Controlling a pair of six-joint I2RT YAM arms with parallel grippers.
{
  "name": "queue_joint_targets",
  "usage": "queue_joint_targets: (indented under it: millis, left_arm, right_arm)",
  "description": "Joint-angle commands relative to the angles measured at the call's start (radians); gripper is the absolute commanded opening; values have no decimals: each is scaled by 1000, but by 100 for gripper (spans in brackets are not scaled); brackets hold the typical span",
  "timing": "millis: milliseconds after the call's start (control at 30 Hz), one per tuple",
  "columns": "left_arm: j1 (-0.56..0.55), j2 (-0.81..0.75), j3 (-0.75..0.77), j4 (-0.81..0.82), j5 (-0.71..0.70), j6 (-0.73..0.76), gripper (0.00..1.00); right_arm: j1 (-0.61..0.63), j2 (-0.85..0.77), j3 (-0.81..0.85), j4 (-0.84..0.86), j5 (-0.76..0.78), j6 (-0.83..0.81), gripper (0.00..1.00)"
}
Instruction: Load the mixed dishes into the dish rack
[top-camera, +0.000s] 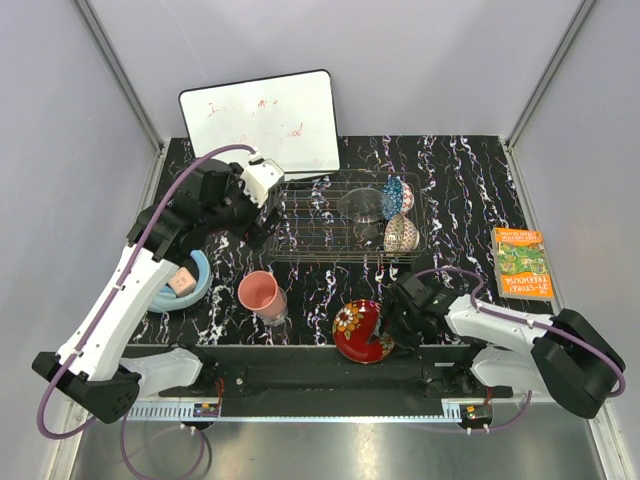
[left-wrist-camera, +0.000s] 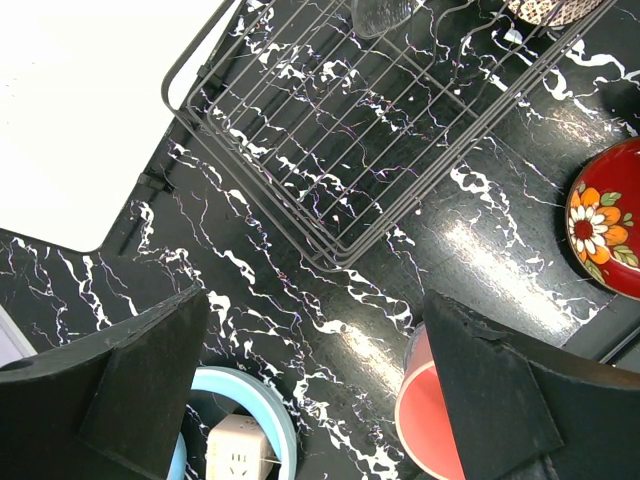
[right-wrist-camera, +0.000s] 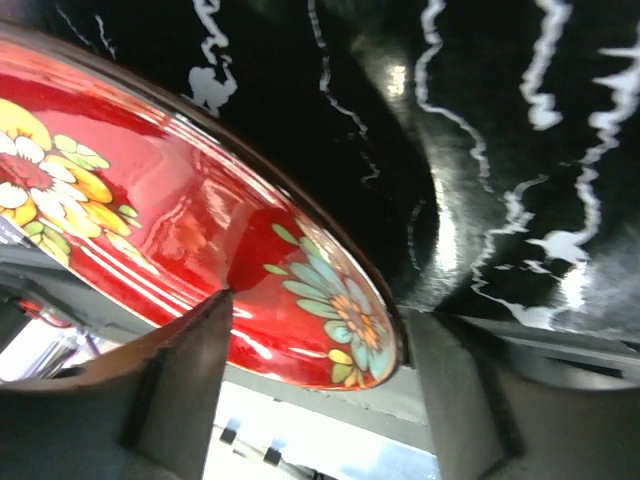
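Observation:
The dark wire dish rack stands mid-table and also shows in the left wrist view. It holds the blue patterned bowl, the cream-gold patterned bowl and the clear glass bowl. The pink plastic cup stands upright in front of the rack's left end. My left gripper hovers open and empty above the table between rack and cup. My right gripper is open around the rim of the red floral plate, tilted at the table's front edge. I cannot make out the stemmed glass.
A plain light-blue bowl holding a white power adapter sits at the left. A white whiteboard leans behind the rack. A green and orange book lies at the right. Grey walls close in three sides.

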Motion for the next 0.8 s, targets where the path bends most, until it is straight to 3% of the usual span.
queue_joint_targets:
  millis: [0,167,300,333,467,767]
  left_arm:
    - [4,-4,23,25,8,14,93]
    - [4,-10,8,25,-2,22,93]
    - [3,-12,11,25,-7,23,93]
    - [4,-15,14,27,-8,25,93]
    - [4,-18,14,25,-21,26,93]
    - [3,-30,22,13,-35,31,93]
  right_arm:
    - [-21,31,13,82,-15,-17,67]
    - [-23,-9,16,96,49,12,60]
    - [-24,22,19,123,54,25,45]
    - [-24,40,21,125,51,26,30]
    - [-23,54,19,163,54,29,0]
    - [-24,2,25,171,87,5,0]
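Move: The red plate sits at my right fingertips: its middle is about 5 cm to the left, 2 cm ahead and about level, with its right rim between my open fingers and its near rim over the table's front edge. The pink cup stands some 25 cm to the right hand's left and 7 cm ahead. From that hand the wire rack's middle is about 26 cm ahead and 8 cm left. From my idle left hand the plate lies roughly 23 cm back, 18 cm right and 29 cm below. With my right hand nearly still, I start closing the fingers on the plate's right rim. Then I shift quickly left and forward, about 6 cm in all and towards the pink cup, rising some 3 cm as the fingers shut and pinch the rim. My fingertips tilt some 15 degrees farther out to the left and forward, and I stay there with the rim gripped. ##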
